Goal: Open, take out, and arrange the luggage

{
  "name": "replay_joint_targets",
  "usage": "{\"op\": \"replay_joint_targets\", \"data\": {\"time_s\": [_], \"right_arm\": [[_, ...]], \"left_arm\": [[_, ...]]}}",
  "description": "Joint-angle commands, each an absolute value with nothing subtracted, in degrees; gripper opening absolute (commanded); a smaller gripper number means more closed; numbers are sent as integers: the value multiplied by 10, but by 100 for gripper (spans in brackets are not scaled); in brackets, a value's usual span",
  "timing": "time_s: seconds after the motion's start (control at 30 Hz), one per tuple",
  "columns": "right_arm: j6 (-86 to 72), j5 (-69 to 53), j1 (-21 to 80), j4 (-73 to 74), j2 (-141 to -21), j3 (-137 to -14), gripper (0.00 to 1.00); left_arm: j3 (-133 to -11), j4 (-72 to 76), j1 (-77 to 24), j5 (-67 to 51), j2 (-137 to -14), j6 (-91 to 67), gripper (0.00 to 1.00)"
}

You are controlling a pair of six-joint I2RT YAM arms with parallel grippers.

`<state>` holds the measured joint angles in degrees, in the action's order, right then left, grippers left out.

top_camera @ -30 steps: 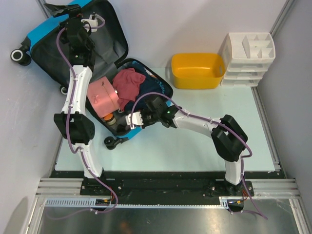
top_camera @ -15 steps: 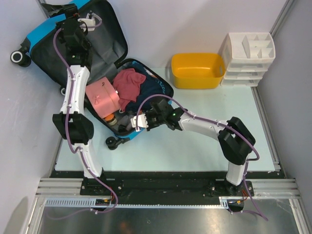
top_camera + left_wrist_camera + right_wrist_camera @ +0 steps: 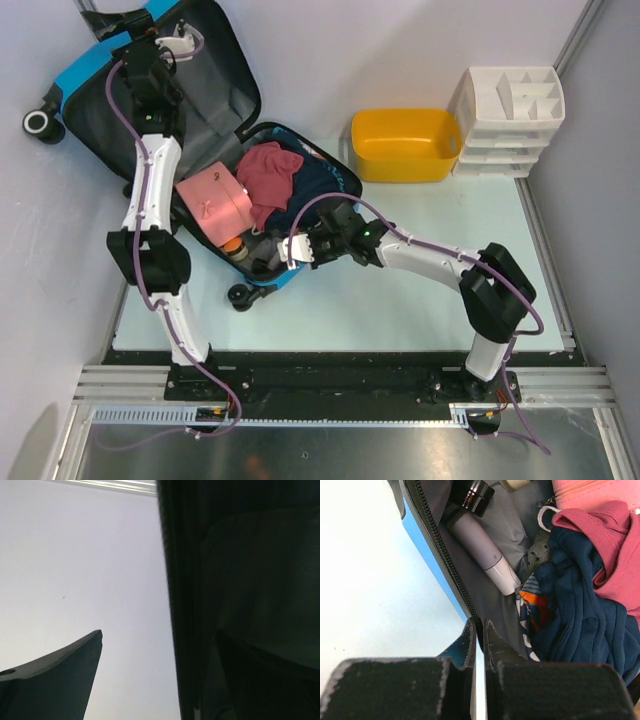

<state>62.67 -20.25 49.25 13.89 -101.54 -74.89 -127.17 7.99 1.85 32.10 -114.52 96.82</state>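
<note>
The luggage point(image 3: 212, 85) lies open at the back left, its blue lid leaning on the wall with the dark lining showing. Its base point(image 3: 330, 178) rests on the table, full of clothes. My left gripper point(image 3: 172, 42) is up at the lid's top edge and stands open point(image 3: 159, 634); the lid's dark rim point(image 3: 180, 605) runs between its fingers. My right gripper point(image 3: 297, 250) is at the base's near side, shut point(image 3: 479, 630) on the zipper rim point(image 3: 440, 555) of the luggage.
Inside the base lie a pink pouch point(image 3: 212, 200), a red garment point(image 3: 270, 170), a navy garment point(image 3: 580, 620), a white tube point(image 3: 481, 550) and an orange-capped bottle point(image 3: 232, 243). A yellow tub point(image 3: 405, 145) and a white drawer organiser point(image 3: 508, 120) stand at the back right.
My right gripper has closed on the base's rim and moved right, dragging the base a little that way. The left arm has barely moved.
</note>
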Motion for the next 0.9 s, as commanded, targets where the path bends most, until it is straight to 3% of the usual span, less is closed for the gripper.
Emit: {"op": "replay_joint_targets", "data": {"time_s": [0.0, 0.03, 0.1, 0.33, 0.5, 0.67, 0.87], "right_arm": [[603, -178, 476, 170, -951, -749, 16], [599, -175, 476, 170, -949, -749, 35], [596, -163, 481, 169, -948, -750, 55], [582, -150, 489, 142, -944, -749, 74], [560, -147, 489, 124, -930, -749, 96], [492, -125, 488, 85, -894, -749, 100], [406, -115, 472, 87, -831, -749, 100]], "left_arm": [[-1213, 114, 5, 291, -1067, 916, 100], [-1187, 114, -12, 287, -1057, 901, 100], [-1157, 111, -22, 284, -1026, 890, 100], [-1031, 50, -77, 277, -931, 812, 100], [-929, 29, -115, 261, -848, 749, 100], [-944, -221, -144, 164, -781, 568, 100], [-892, -371, -144, 5, -681, 375, 100]]}}
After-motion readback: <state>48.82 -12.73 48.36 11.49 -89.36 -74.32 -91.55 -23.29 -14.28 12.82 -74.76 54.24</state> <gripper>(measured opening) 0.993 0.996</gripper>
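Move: The lid's upper edge stands between the left hand's open fingers, a few centimetres ahead; the pink pouch is about 11 cm back, 23 cm right and 43 cm below that hand. The suitcase rim is right at the right hand's shut fingers; from there the pouch lies some 12 cm ahead and 12 cm left, the maroon cloth 16 ahead and 3 left, the navy clothes 14 ahead and 6 right. The suitcase rim, pinched until now by the right hand, is let go as those fingers spread wide; the hand then lifts about 10 cm clear, edging slightly right. The open left hand comes away from the lid's edge, sweeping right, back and down, roughly 24 cm in all, towards the pink pouch; it swings clockwise and rolls left side down until its fingers point straight forward, almost level. ##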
